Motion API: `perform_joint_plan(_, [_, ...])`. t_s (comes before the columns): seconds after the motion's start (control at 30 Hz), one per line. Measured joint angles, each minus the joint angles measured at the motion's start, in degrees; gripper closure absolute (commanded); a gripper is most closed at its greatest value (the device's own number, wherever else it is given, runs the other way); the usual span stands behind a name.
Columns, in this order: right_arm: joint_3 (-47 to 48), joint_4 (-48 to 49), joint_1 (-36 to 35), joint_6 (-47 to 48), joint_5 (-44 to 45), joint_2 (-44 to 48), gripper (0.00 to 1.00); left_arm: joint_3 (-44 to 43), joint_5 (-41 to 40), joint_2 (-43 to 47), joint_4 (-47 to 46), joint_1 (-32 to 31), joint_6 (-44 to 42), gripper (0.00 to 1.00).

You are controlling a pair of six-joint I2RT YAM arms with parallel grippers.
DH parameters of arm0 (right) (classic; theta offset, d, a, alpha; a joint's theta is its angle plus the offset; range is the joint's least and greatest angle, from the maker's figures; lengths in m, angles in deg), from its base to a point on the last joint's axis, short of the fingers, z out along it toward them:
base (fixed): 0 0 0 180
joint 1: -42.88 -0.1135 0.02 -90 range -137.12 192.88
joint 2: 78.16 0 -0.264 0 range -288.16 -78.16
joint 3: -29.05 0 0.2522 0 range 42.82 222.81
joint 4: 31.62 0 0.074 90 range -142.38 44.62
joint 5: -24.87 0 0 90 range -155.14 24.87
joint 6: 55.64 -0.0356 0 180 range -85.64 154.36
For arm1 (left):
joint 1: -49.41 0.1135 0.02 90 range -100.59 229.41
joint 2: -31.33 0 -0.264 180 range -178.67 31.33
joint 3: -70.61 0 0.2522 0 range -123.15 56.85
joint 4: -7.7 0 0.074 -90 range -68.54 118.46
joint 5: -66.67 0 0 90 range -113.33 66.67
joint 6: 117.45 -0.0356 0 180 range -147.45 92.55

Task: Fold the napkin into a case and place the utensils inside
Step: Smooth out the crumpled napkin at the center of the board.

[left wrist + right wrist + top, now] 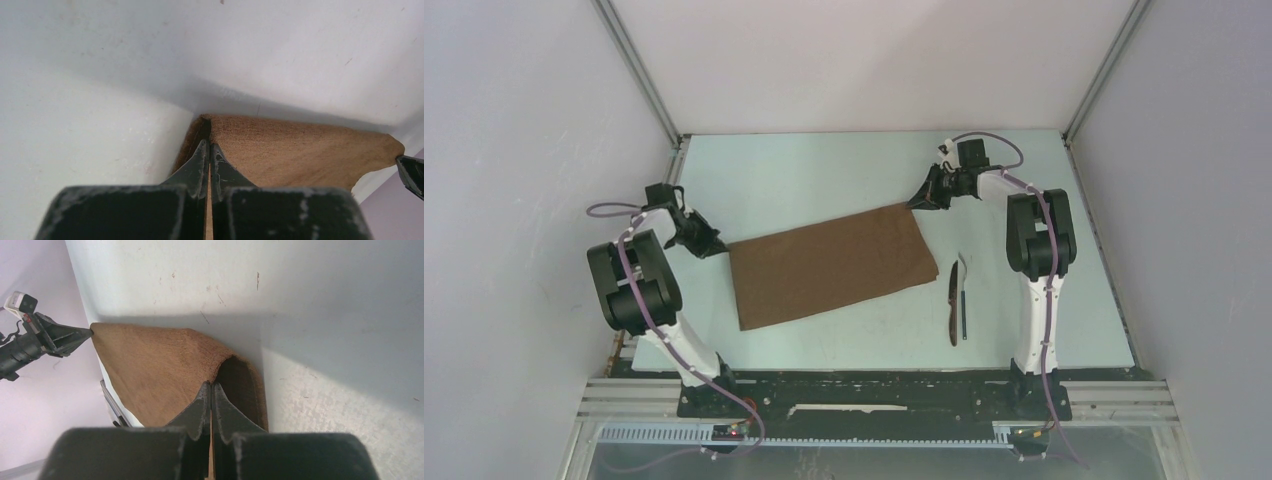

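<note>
The brown napkin [829,265] lies flat and slanted mid-table; no case is in view. My left gripper [716,246] is shut on the napkin's far left corner, and the cloth [300,150] runs up between its closed fingertips [202,150]. At the far right corner my right gripper [916,203] is shut on the cloth [155,370], which curls up beside its fingertips [204,392]. The utensils lie side by side right of the napkin: a wooden-handled knife [953,305] and a thinner dark piece [964,305].
White enclosure walls and metal frame posts [639,70] surround the pale table [824,170]. The right arm's upright link [1039,240] stands just right of the utensils. Each wrist view shows the other gripper at the opposite corner, the left gripper [82,333] and the right gripper [412,175].
</note>
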Motion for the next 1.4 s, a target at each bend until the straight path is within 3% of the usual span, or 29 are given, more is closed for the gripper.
perform_joint_plan(0.5, [5.8, -0.6, 0.0, -0.1, 0.5, -4.1, 1.0, -1.2, 0.5, -2.1, -0.2, 1.0, 0.3, 1.0])
perform_joint_plan(0.6, [6.5, -1.1, 0.0, 0.0, 1.0, -4.3, 0.87, -2.7, 0.5, -2.2, 0.3, 1.1, 0.4, 0.96])
perform_joint_plan(0.7, [7.2, -2.6, -0.1, 0.5, 2.2, -4.3, 0.64, -5.0, -0.3, -2.9, 1.2, 1.1, 0.1, 0.72])
perform_joint_plan(0.8, [8.6, -6.2, -0.2, 1.8, 5.4, -4.3, 0.48, -6.5, -2.5, -3.1, 2.7, 1.2, -0.5, 0.58])
perform_joint_plan(0.87, [9.6, -9.6, -0.4, 2.9, 8.9, -3.8, 0.4, -7.1, -4.7, -3.0, 4.0, 1.1, -0.9, 0.42])
perform_joint_plan(0.93, [9.6, -14.2, -1.1, 4.2, 14.0, -2.1, 0.36, -7.1, -8.4, -1.9, 5.8, 0.8, -1.4, 0.34])
perform_joint_plan(1.07, [7.6, -18.9, -2.1, 6.2, 19.9, 4.7, 0.32, -5.5, -12.2, 4.8, 7.6, -0.7, -1.8, 0.38])
perform_joint_plan(1.2, [3.7, -15.4, -3.5, 4.9, 14.7, 11.1, 0.29, -1.7, -6.8, 11.1, 5.5, -4.5, -0.5, 0.37])
perform_joint_plan(1.27, [-1.5, -11.8, -4.0, 3.4, 11.7, 14.2, 0.27, 0.2, -3.3, 10.7, 3.8, -6.1, 0.1, 0.33])
perform_joint_plan(1.4, [-14.1, -7.5, -4.2, 0.2, 5.9, 19.1, 0.24, 2.6, 2.0, 5.7, 2.1, -6.4, 1.4, 0.33])
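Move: The brown napkin, folded in half, still has its two far corners pinched in the shut fingers. Its middle lies some 27 cm to the right of the left hand and 3 cm back, and about 20 cm to the right hand's left and 15 cm back, both a few centimetres lower. From the right hand the knife lies about 26 cm back and 10 cm right, the fork 24 cm back and 12 cm right, both about 4 cm below. The napkin's far edge is lowered about 1 cm at the left corner, and both hands ease it forward roughly 2 cm. Then both sets of fingers open wide and let go. The left hand swings out left, rises and comes right about 9 cm over the napkin, sinking again; the right slips right, tilting nearly 20 degrees and back, lifts and draws back some 10 cm along the right edge. ##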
